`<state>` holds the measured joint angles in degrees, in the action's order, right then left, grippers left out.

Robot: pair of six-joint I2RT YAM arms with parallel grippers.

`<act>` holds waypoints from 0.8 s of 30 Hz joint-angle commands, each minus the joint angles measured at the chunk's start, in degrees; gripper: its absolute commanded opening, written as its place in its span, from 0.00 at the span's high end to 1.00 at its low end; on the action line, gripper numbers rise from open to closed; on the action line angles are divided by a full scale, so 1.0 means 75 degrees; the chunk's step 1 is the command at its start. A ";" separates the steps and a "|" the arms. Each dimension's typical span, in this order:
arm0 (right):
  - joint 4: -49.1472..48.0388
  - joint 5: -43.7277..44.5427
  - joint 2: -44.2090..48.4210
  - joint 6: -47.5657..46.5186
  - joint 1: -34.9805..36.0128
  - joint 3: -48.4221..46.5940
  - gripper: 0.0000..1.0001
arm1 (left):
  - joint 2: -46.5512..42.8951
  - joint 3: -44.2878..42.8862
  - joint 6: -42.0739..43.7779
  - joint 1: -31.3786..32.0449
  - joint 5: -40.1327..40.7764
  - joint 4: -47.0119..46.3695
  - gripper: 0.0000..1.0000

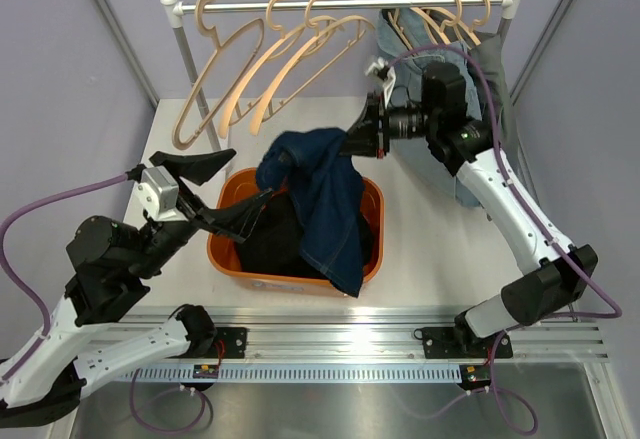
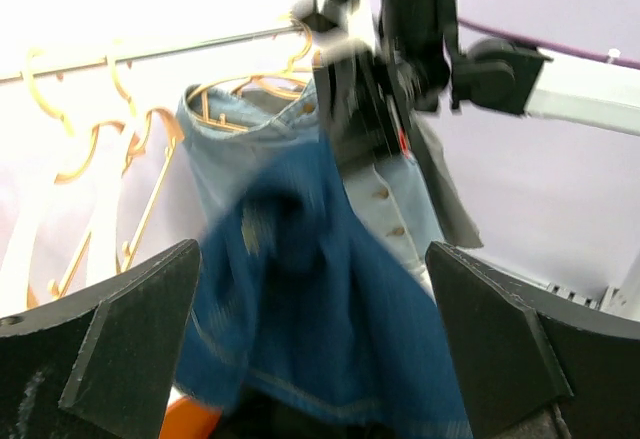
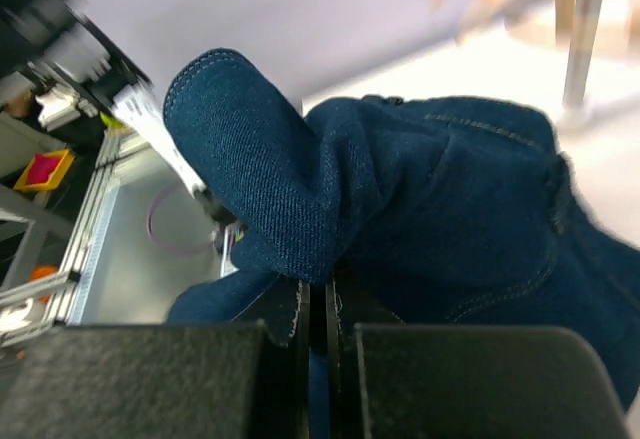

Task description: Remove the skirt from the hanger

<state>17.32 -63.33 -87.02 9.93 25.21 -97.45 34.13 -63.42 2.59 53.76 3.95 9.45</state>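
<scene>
A dark blue denim skirt (image 1: 325, 194) hangs bunched from my right gripper (image 1: 352, 142), which is shut on a fold of it. The lower part drapes over the front rim of the orange basket (image 1: 225, 254). In the right wrist view the skirt (image 3: 430, 189) fills the frame, pinched between the shut jaws of the right gripper (image 3: 320, 299). My left gripper (image 1: 250, 176) stands wide open just left of the skirt, over the basket's left side, holding nothing. The left wrist view shows the skirt (image 2: 320, 299) hanging beyond the open left gripper (image 2: 312, 259). The skirt is on no hanger.
Several empty wooden hangers (image 1: 260, 69) hang on the white rail (image 1: 340, 3). At the rail's right end, more hangers carry a light denim garment (image 2: 395, 199) and a grey one (image 1: 490, 59). Dark clothes (image 1: 275, 244) lie in the basket.
</scene>
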 commanded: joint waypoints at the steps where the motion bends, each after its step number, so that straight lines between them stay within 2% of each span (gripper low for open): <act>1: 0.0583 0.0030 0.0820 -0.1277 -0.0267 0.1190 1.00 | -0.0004 0.0018 -0.0029 0.0016 0.0388 -0.0100 0.01; 6: 0.1392 0.0123 0.1595 -0.2681 -0.0338 0.2468 1.00 | 0.0172 0.0053 0.0252 0.0016 0.0482 -0.0241 0.01; 9: 0.1581 0.0543 0.1642 -0.2952 -0.0315 0.3265 1.00 | 0.0522 0.0019 0.0346 0.0016 0.0377 -0.0311 0.01; 14: 0.2107 0.1785 0.0928 -0.3549 0.0338 0.3735 1.00 | 0.1261 -0.0029 0.0194 0.0004 0.0119 -0.0065 0.01; 21: 0.2495 0.2783 0.0178 -0.4335 0.1185 0.4040 1.00 | 0.1906 0.0521 -0.0542 -0.0066 -0.0010 -0.0439 0.01; 24: 0.2624 0.3077 -0.0325 -0.4394 0.1256 0.4064 0.95 | 0.1918 0.1013 -0.0907 -0.0241 -0.0127 -0.0732 0.01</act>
<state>35.22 -45.56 -87.18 -19.79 34.33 -67.24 49.01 -57.52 -0.19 53.17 4.60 9.30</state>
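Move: The right hand still holds the dark denim skirt. The middle of the orange bin lies some 7 cm back from this hand, about 8 cm to its left and roughly 32 cm below, with the empty hangers about 8 cm ahead, 7 left and 10 above, and the light denim skirt 11 ahead and 17 right. From the open left hand, the bin is about 5 cm ahead, 4 right and 38 down; the dark skirt 5 ahead, 9 right, 15 down. The right hand keeps its pinch on the dark denim skirt and swings it steeply down into the bin, sinking about 26 cm and coming back towards the base only slightly, while its left-pointing fingers tip some 30 degrees downward. The left hand, fingers staying wide open and empty, at first barely moves, then sinks about 12 cm towards the bin while going right and forward, tilting down as it nears the space over the cloth. ##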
